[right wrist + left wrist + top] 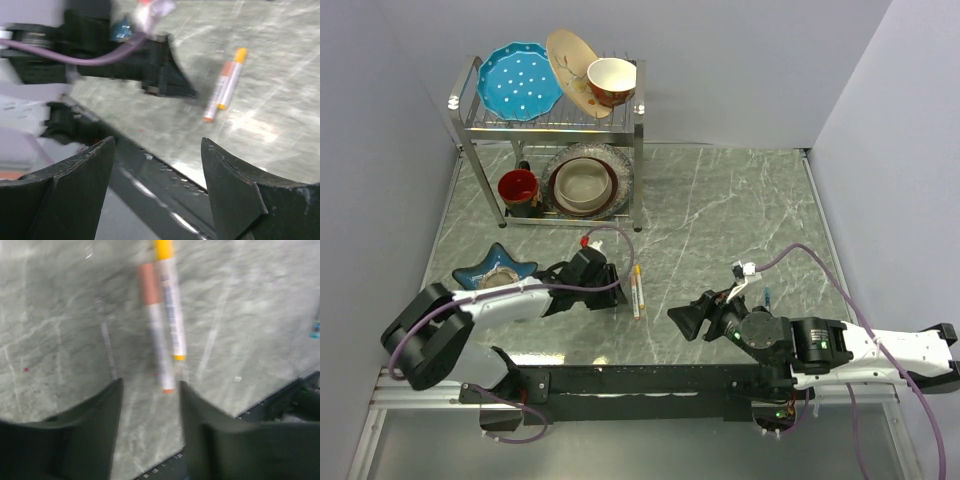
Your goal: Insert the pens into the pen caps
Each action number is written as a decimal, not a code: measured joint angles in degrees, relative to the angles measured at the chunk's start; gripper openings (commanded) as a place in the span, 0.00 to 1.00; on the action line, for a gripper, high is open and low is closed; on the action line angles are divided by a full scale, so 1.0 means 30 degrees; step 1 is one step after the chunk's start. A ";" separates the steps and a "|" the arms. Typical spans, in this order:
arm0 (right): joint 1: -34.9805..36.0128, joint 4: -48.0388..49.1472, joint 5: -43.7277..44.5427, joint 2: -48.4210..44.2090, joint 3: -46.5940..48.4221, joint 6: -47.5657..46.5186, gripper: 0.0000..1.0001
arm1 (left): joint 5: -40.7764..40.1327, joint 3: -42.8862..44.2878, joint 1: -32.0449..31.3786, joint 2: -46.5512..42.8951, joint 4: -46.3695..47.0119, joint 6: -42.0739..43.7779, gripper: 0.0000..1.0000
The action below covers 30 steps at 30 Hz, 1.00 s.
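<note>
Two white pens lie side by side on the marble table (720, 210). One pen (159, 340) has an orange cap (148, 285) on its far end and an orange tip near me. The other pen (172, 315) wears a yellow cap (163, 249). Both show in the top view as a pair (637, 290). My left gripper (150, 385) is open just short of the orange-tipped pen's near end, with nothing between its fingers. My right gripper (157, 142) is open and empty over the table's front edge, with the pens (220, 97) ahead of it. A thin blue pen (767, 297) lies beside the right arm.
A metal dish rack (638, 150) at the back left holds plates, bowls and a red mug (517, 187). A blue star-shaped dish (498, 266) sits beside the left arm. A black rail (640, 380) runs along the near edge.
</note>
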 measured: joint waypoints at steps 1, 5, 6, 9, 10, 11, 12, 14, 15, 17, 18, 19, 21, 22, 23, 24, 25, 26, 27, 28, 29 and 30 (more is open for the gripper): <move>-0.0146 -0.0277 0.0262 0.0248 0.0095 0.0051 0.75 | 0.0000 0.0080 0.0000 -0.0408 -0.0109 0.0219 0.71; -0.3424 -0.1326 0.0204 0.2120 0.1180 -0.0306 0.75 | 0.0022 0.0787 0.0000 -0.2718 -0.0947 0.1348 0.95; -0.4357 -0.1333 0.0000 0.2441 0.1319 -0.0554 0.75 | -0.0007 0.0947 0.0000 -0.3315 -0.1100 0.1647 0.99; -0.8531 -0.1377 -0.1348 0.3461 0.1603 -0.1260 0.74 | -0.0299 0.1625 0.0000 -0.5333 -0.2047 0.2674 0.99; -0.9916 -0.1377 -0.1632 0.3847 0.1661 -0.1406 0.74 | -0.0393 0.1843 0.0000 -0.5989 -0.2390 0.3045 0.99; -1.1154 -0.1355 -0.2084 0.4284 0.1668 -0.1596 0.74 | -0.0539 0.2098 0.0000 -0.6717 -0.2790 0.3461 0.99; -1.2262 -0.1253 -0.2637 0.4612 0.1661 -0.1814 0.74 | -0.0750 0.2324 0.0000 -0.7337 -0.3162 0.3920 0.99; -1.4804 -0.0794 -0.4095 0.5479 0.1661 -0.2200 0.74 | -0.1180 0.2696 0.0000 -0.8415 -0.3774 0.4677 0.99; -1.5985 -0.0568 -0.4692 0.5909 0.1668 -0.2259 0.74 | -0.1413 0.2871 0.0000 -0.8830 -0.4058 0.4969 0.99; -1.8549 -0.0240 -0.6025 0.7147 0.1661 -0.2251 0.73 | -0.1829 0.3213 0.0000 -0.9515 -0.4670 0.5537 1.00; -1.9708 -0.0080 -0.6594 0.7796 0.1625 -0.2222 0.73 | -0.1887 0.3373 0.0000 -0.9821 -0.4976 0.5843 0.99; -2.0633 0.0051 -0.7023 0.8349 0.1559 -0.2178 0.73 | -0.1894 0.3461 0.0000 -1.0076 -0.5180 0.6040 0.99; -2.2717 0.0080 -0.7665 0.9398 0.1399 -0.2062 0.73 | -0.1887 0.3461 0.0000 -1.0477 -0.5603 0.6353 1.00; -2.3766 0.0124 -0.7883 0.9814 0.1275 -0.1894 0.73 | -0.1865 0.3432 0.0000 -1.0688 -0.5829 0.6426 0.99; -2.4793 0.0138 -0.7992 1.0047 0.1122 -0.1654 0.73 | -0.1821 0.3359 0.0000 -1.0877 -0.6018 0.6470 0.99; -2.5609 0.0160 -0.8109 1.0149 0.0962 -0.1464 0.73 | -0.1807 0.3249 0.0000 -1.1096 -0.6193 0.6506 0.99; -2.6593 0.0153 -0.8109 1.0207 0.0772 -0.1086 0.73 | -0.1800 0.3169 0.0000 -1.1322 -0.6426 0.6586 0.99; -2.7409 0.0109 -0.8051 1.0229 0.0605 -0.0729 0.73 | -0.1792 0.3053 0.0000 -1.1555 -0.6594 0.6739 0.99; -2.8283 -0.0044 -0.7970 1.0229 0.0466 -0.0386 0.73 | -0.1800 0.2973 0.0000 -1.1781 -0.6747 0.6819 0.99; -2.9055 -0.0175 -0.7883 1.0229 0.0379 -0.0044 0.73 | -0.1821 0.2965 -0.0007 -1.1970 -0.6958 0.6892 0.99; -2.9572 -0.0284 -0.7737 1.0229 0.0342 0.0131 0.72 | -0.1836 0.2936 -0.0007 -1.2218 -0.7082 0.6929 0.99; -3.0148 -0.0401 -0.7504 1.0229 0.0321 0.0204 0.72 | -0.1858 0.2907 -0.0007 -1.2437 -0.7191 0.7009 0.99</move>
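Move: The blue pen lies about 23 cm to the right of the right hand, roughly 5 cm farther out and 21 cm below it; the yellow-capped pen is some 9 cm to that hand's left and 10 cm ahead. From the left hand the blue pen is about 36 cm right and 5 cm back; the pink-capped pen is just 3 cm to its right, 1 cm back and 3 cm below. Right hand swings 27 cm right, forward and down towards the blue pen; left rises 13 cm, opening wide. ##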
